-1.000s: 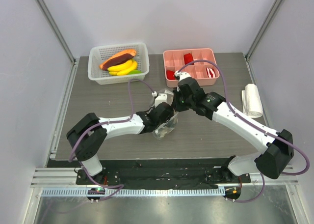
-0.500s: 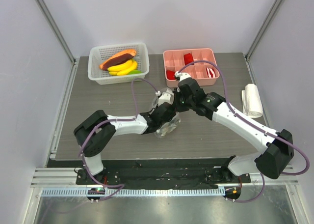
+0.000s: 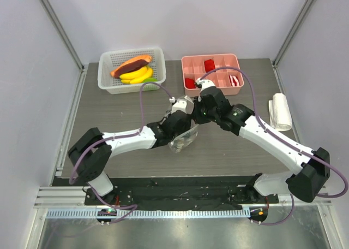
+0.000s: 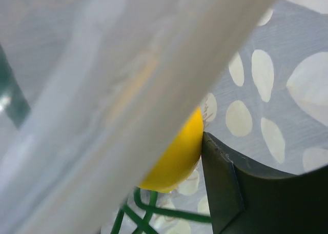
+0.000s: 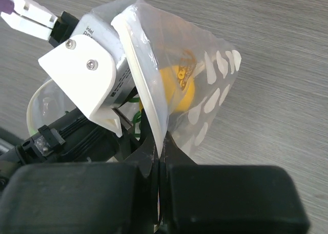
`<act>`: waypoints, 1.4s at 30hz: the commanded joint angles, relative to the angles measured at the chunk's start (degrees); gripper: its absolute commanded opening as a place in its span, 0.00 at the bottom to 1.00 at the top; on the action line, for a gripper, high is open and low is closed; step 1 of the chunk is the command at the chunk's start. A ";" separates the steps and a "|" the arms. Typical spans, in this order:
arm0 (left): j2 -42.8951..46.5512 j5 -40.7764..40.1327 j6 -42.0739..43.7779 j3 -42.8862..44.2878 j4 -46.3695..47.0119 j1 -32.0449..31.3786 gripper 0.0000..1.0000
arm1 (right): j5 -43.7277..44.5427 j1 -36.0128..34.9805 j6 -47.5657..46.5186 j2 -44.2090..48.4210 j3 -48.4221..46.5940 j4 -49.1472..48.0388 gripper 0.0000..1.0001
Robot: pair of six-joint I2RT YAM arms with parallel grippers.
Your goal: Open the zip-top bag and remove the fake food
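Note:
The clear dotted zip-top bag (image 3: 182, 141) hangs open over the table's middle. My right gripper (image 5: 160, 152) is shut on its white zip strip (image 5: 143, 75) and holds that edge up. My left gripper (image 3: 184, 132) is inside the bag's mouth with its jaws apart. Its right finger (image 4: 241, 193) touches a round yellow piece of fake food (image 4: 174, 157). The other finger is a dim dark shape behind the plastic, against the piece's other side. The yellow piece (image 5: 179, 93) lies in the bag beside a green wire loop (image 5: 134, 116). A sausage piece (image 3: 131, 65), bananas (image 3: 137, 74) and a green piece (image 3: 150, 80) lie in the white basket (image 3: 131, 89).
The pink divided tray (image 3: 188, 63) with red and white blocks stands at the back, right of the basket. A rolled white cloth (image 3: 280, 111) lies near the right edge. Both forearms cross the middle of the table and meet at the bag.
My left arm pushed further into the bag, then swung its elbow back to the left with the gripper still in the bag's mouth. The right gripper kept its grip in place.

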State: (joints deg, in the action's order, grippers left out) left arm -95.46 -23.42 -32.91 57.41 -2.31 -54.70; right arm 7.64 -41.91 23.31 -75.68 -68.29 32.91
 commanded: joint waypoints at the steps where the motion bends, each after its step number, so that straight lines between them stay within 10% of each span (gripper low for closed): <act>1: 8.18 1.26 0.83 2.79 -6.12 -0.41 0.00 | 4.48 0.86 -0.37 1.85 -0.44 0.05 0.01; 12: 6.26 0.14 -1.90 16.42 -22.12 -0.32 0.00 | -0.94 0.69 -1.25 0.88 -6.23 2.08 0.01; 20: 12.49 -1.28 1.08 2.73 -6.40 -0.41 0.00 | 7.93 1.74 -3.97 4.57 -3.96 3.66 0.01; 25: 10.12 -7.69 1.45 7.19 -13.50 -1.55 0.00 | 4.41 1.57 -4.68 6.07 -2.02 -0.19 0.01; 42: 14.24 8.91 -4.61 21.51 -21.67 -1.47 0.00 | 6.86 0.34 -5.03 1.06 -3.42 1.28 0.01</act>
State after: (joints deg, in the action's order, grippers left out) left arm -84.23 -19.35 -35.09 73.17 -20.60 -56.34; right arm 11.70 -40.95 19.46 -74.02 -69.04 34.74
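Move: The lemon is already in my left fingers inside the bag, whose mouth is some 9 cm above that hand and about 1 cm to its right, level with it fore and aft. The white basket is about 20 cm ahead, 23 cm left and 5 cm lower; the pink box is 18 cm ahead, 8 cm right and similarly low. From my right hand, which pinches the bag's rim, the lemon is about 11 cm below, 2 cm ahead and 3 cm left. I keep my grip on the lemon and draw my left hand up about 13 cm towards the bag's mouth, easing a little back, with a short stall partway. My right hand keeps the rim pinched; it rises nearly 6 cm with the first pull, then goes back down and some 3 cm to the right while my left climbs on. ##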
